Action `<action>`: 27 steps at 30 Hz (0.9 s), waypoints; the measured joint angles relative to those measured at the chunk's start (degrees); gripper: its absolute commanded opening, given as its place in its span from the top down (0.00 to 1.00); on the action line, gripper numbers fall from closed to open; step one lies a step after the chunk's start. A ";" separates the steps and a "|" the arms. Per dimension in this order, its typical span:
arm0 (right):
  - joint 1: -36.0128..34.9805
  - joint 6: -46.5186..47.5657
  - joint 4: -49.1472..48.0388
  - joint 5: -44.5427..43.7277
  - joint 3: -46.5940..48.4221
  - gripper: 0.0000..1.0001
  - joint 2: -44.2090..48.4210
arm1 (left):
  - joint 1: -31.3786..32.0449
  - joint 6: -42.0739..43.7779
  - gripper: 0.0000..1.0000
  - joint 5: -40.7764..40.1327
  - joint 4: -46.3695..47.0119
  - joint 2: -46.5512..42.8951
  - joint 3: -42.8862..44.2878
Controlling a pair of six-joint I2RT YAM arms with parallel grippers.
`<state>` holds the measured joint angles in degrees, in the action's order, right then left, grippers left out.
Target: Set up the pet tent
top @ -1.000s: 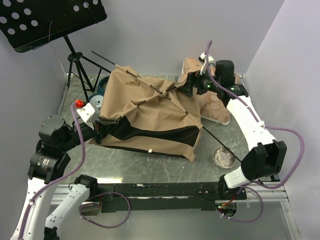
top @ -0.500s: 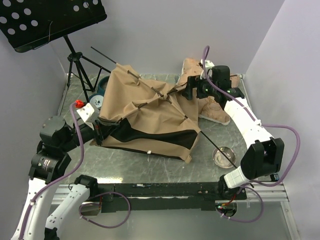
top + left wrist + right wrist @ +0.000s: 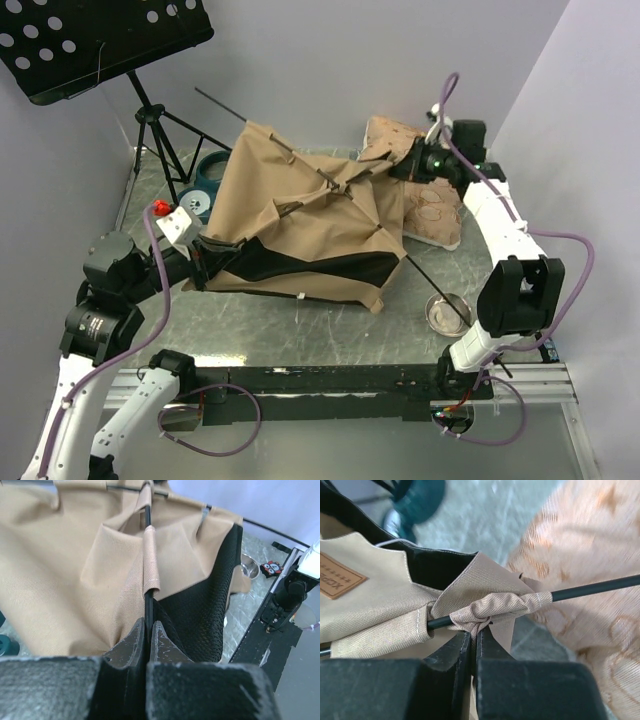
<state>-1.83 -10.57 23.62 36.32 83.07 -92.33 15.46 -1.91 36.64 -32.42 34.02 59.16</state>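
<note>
The pet tent (image 3: 300,215) lies crumpled in the middle of the table, tan fabric over a black base panel (image 3: 320,268). Thin black poles cross it, and one pole (image 3: 430,285) sticks out toward the near right. My left gripper (image 3: 205,262) is at the tent's near-left corner. In the left wrist view this gripper (image 3: 147,630) is shut on a black pole (image 3: 148,605) below a tan sleeve. My right gripper (image 3: 405,165) is at the far-right corner. There the right gripper (image 3: 474,632) is shut on bunched tan sleeve fabric (image 3: 495,607) round a pole. A brown label patch (image 3: 340,582) shows on the left.
A pinkish-beige cushion (image 3: 435,210) lies at the back right, just behind the right gripper. A blue pet bowl (image 3: 212,172) sits behind the tent's left side. A small metal bowl (image 3: 447,313) is at the near right. A music stand (image 3: 100,40) rises at the back left.
My right gripper has moved right and back toward the cushion and has shut on the tent's sleeve. The tent's right side shifted with it. The left arm has stayed put.
</note>
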 measured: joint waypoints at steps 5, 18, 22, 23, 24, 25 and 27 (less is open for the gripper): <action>2.54 -2.27 -1.16 3.93 5.29 1.00 0.31 | 0.02 2.60 0.99 -0.02 0.70 -0.09 -1.75; 5.35 -9.07 -12.15 4.76 10.14 1.00 5.73 | 0.00 5.42 0.14 -0.07 3.43 1.60 -2.69; 5.81 -7.48 -13.68 3.61 11.34 1.00 6.91 | 0.00 1.60 0.05 -0.55 4.83 4.55 0.57; 5.81 -6.69 -13.68 3.58 11.58 1.00 7.13 | 0.00 0.59 0.05 -0.39 5.42 4.94 1.36; 5.73 -5.46 -13.64 3.56 11.89 1.00 7.34 | 0.00 -0.20 0.05 -0.20 5.68 5.16 1.81; 5.62 -4.85 -13.62 3.52 11.98 1.00 7.45 | 0.00 -1.07 0.05 0.42 6.08 5.22 2.36; 5.14 -2.49 -13.31 3.10 12.44 1.00 7.72 | 0.00 -2.60 0.06 2.27 6.67 5.51 3.48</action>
<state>3.31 -13.06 10.31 39.42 95.50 -84.62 15.46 -4.51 38.92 -25.76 39.53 62.63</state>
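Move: The right fingers already pinch a tent corner with its pole sleeve; open air waits about 20 cm above them and 3 cm to their right. The pole crossing lies roughly 11 cm left, 7 cm back and 2 cm up, the pillow some 6 cm right, 3 cm ahead and 22 cm below. The left hand still grips the opposite pole end, the crossing about 23 cm to its right, 18 cm ahead and 6 cm lower; the teal feeder stands 27 cm ahead, 9 cm left, 32 cm down. Upward, quickly, the right hand hoists its pinched tent corner about 20 cm, drifting a little to its right while its fingers tip up some 30 degrees and keep their hold. The left hand first eases slightly down and forward, then opens wide, letting go of its pole end, and rises clear to a little above where it began. ##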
